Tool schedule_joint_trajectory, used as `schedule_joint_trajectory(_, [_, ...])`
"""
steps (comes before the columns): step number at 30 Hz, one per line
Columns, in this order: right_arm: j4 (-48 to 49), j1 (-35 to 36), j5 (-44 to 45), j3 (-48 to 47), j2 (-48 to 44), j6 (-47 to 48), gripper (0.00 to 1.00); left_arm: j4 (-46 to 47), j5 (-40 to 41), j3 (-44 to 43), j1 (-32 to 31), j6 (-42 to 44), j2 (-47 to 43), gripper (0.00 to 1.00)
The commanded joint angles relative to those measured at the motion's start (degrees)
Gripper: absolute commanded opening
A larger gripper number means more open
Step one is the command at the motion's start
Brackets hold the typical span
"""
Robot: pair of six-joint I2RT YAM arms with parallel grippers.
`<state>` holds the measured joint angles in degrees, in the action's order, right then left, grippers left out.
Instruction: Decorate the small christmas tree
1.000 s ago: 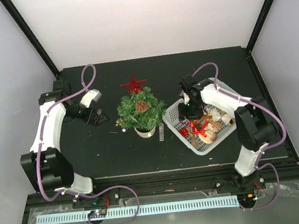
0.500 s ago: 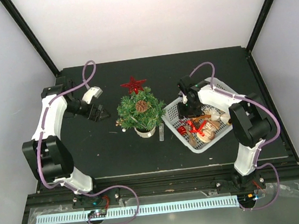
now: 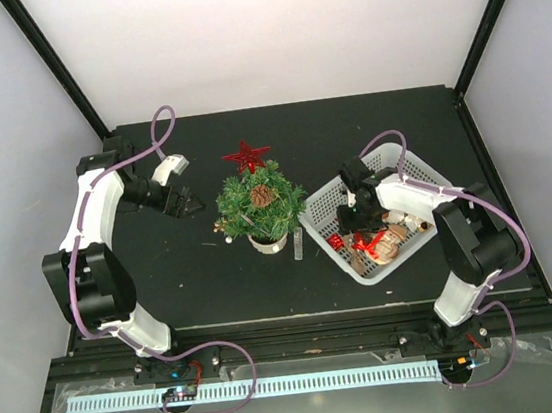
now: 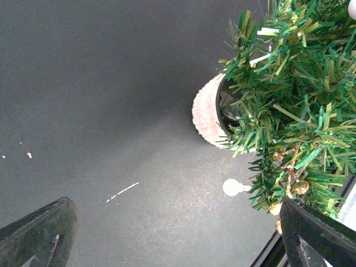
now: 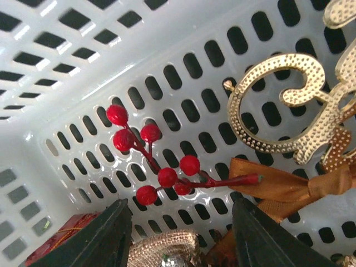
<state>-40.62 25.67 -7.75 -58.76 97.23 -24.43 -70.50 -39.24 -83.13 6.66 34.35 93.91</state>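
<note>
The small christmas tree (image 3: 261,203) stands mid-table on its whitish base (image 3: 267,240), with a pine cone (image 3: 262,195) among its branches. In the left wrist view the tree (image 4: 295,94) and its base (image 4: 206,114) fill the right side. My left gripper (image 3: 187,205) hovers just left of the tree, open (image 4: 178,239), with bare table between its fingers. My right gripper (image 3: 351,219) is down inside the white basket (image 3: 319,211), open (image 5: 181,239). A red berry sprig (image 5: 158,167) lies on the basket floor just beyond its fingertips, untouched.
A red star (image 3: 246,156) sits on top of the tree. The basket also holds a gold ornament (image 5: 283,117), an orange ribbon (image 5: 283,186), a burlap piece (image 5: 161,247) and a red item (image 5: 61,233). A small white tag (image 3: 298,247) lies near the tree's base.
The right gripper has dropped lower and nearer inside the basket. The left gripper has shifted slightly toward the tree as its arm swung. Both jaws kept their width.
</note>
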Motion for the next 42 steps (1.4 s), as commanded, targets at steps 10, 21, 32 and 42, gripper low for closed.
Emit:
schedule_joint_trajectory(10, [4.8,-0.1,1.3,-2.6,4.8,-1.5,0.46,-0.5,-3.1,-0.6,-0.9,-0.6,0.0,0.99])
schedule_joint_trajectory(21, [2.1,-0.1,5.6,-4.5,5.9,-2.2,0.22,0.6,-3.2,1.6,-0.9,0.1,-1.0,0.99])
schedule_joint_trajectory(32, [-1.3,-1.6,9.6,-2.5,-0.1,-3.2,0.19,2.0,-4.8,1.7,-0.9,-0.4,0.3,0.99])
schedule_joint_trajectory(42, [-9.3,-2.7,10.6,-8.1,-10.2,-3.1,0.19,2.4,-4.9,2.1,-0.9,-0.1,-0.2,0.99])
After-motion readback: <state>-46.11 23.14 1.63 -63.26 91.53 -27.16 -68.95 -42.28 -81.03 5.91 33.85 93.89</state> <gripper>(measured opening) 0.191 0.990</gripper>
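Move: The red berry sprig I go for lies on the basket floor about 3 cm ahead of my right fingertips, sideways level with them and some 2 cm below. The orange ribbon bow is about 6 cm right and 2 ahead, the gold lettering about 6 ahead and 5 right. The red gift sits some 5 cm left and 2 back. From my left hand the sprig is about 31 cm right, 3 back and 17 below. I slide my right hand about 3 cm forward over the basket floor to the berry sprig, sinking a little, and close my half-open fingers to a narrow gap there. Then I draw it some 4 cm to the right and, on the way, climb about 5 cm, leaving the berries behind and ending above the pine cone. ##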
